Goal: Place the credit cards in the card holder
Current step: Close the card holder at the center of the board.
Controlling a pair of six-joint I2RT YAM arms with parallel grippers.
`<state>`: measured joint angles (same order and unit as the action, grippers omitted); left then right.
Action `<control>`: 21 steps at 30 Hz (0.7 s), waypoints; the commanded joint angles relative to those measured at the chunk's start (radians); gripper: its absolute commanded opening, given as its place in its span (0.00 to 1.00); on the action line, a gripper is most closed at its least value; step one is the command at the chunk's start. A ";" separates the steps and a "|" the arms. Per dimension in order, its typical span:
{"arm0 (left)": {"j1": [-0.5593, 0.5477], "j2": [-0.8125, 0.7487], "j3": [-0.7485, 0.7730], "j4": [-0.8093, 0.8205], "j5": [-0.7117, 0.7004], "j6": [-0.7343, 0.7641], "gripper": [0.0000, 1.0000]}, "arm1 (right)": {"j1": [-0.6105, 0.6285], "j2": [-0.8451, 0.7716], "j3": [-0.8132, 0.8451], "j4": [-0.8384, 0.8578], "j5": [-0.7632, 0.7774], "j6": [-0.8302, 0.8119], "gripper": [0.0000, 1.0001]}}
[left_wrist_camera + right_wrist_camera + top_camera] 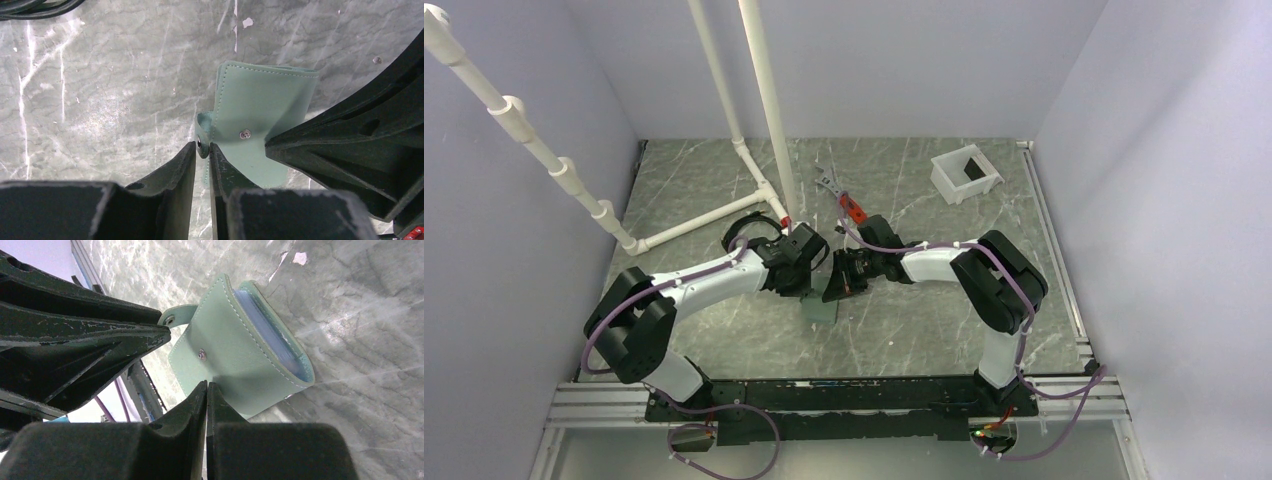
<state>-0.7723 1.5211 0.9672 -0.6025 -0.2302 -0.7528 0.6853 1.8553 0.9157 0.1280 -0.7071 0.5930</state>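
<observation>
The card holder [820, 312] is a mint-green folding wallet on the table between both grippers. In the right wrist view it [235, 350] is folded over with its clear, bluish plastic sleeves [270, 330] showing inside its open edge. The tan-brown card is out of view. My left gripper [202, 145] is closing on the wallet's snap tab [202, 131]. My right gripper [206, 384] is shut, its tips against the wallet's outer face below the snap stud [202, 355]. Its fingers [350, 145] lie over the wallet's corner in the left wrist view.
A white square tub [966, 172] stands at the back right. A red-handled tool [844, 202] lies behind the grippers. A white pipe frame [764, 110] rises at the back left, with a black cable loop [749, 230] at its foot.
</observation>
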 commanded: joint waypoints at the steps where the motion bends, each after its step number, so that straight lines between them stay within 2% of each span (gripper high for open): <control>1: -0.004 0.007 0.038 0.010 -0.003 -0.002 0.21 | 0.014 0.030 0.015 -0.026 0.058 -0.039 0.06; 7: -0.004 0.016 0.046 0.010 0.006 -0.004 0.15 | 0.014 0.031 0.017 -0.031 0.059 -0.042 0.06; 12: -0.004 0.015 0.045 0.001 -0.004 -0.002 0.00 | 0.017 0.039 0.014 -0.025 0.055 -0.039 0.05; 21: -0.002 -0.058 -0.023 0.113 0.077 0.024 0.00 | 0.017 0.052 0.024 -0.034 0.073 -0.056 0.05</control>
<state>-0.7723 1.5280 0.9726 -0.5774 -0.2054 -0.7441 0.6853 1.8648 0.9257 0.1230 -0.7124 0.5896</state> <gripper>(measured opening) 0.010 0.051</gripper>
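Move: The free end of the card holder's strap is already between the left fingertips. From the left hand, the holder's snap stud is about 3 cm to the right and roughly 2 cm down; the holder's middle is some 5 cm right, 1 cm ahead and 3 cm down. The black cable coil lies about 15 cm ahead and 10 cm left, some 4 cm below. From the right hand, resting on the holder's right part, the strap end is about 5 cm to its left and level with it. The left hand stays nearly in place over the holder's left edge while its fingers, about a fifth open, shut completely and pinch the strap's end between the tips; once shut, it starts to ease to the right towards the snap stud, under 1 cm, with hardly any turn of the wrist. The right hand stays where it is, its nearly shut fingertips still resting on the right part of the holder's face and keeping the holder down. ##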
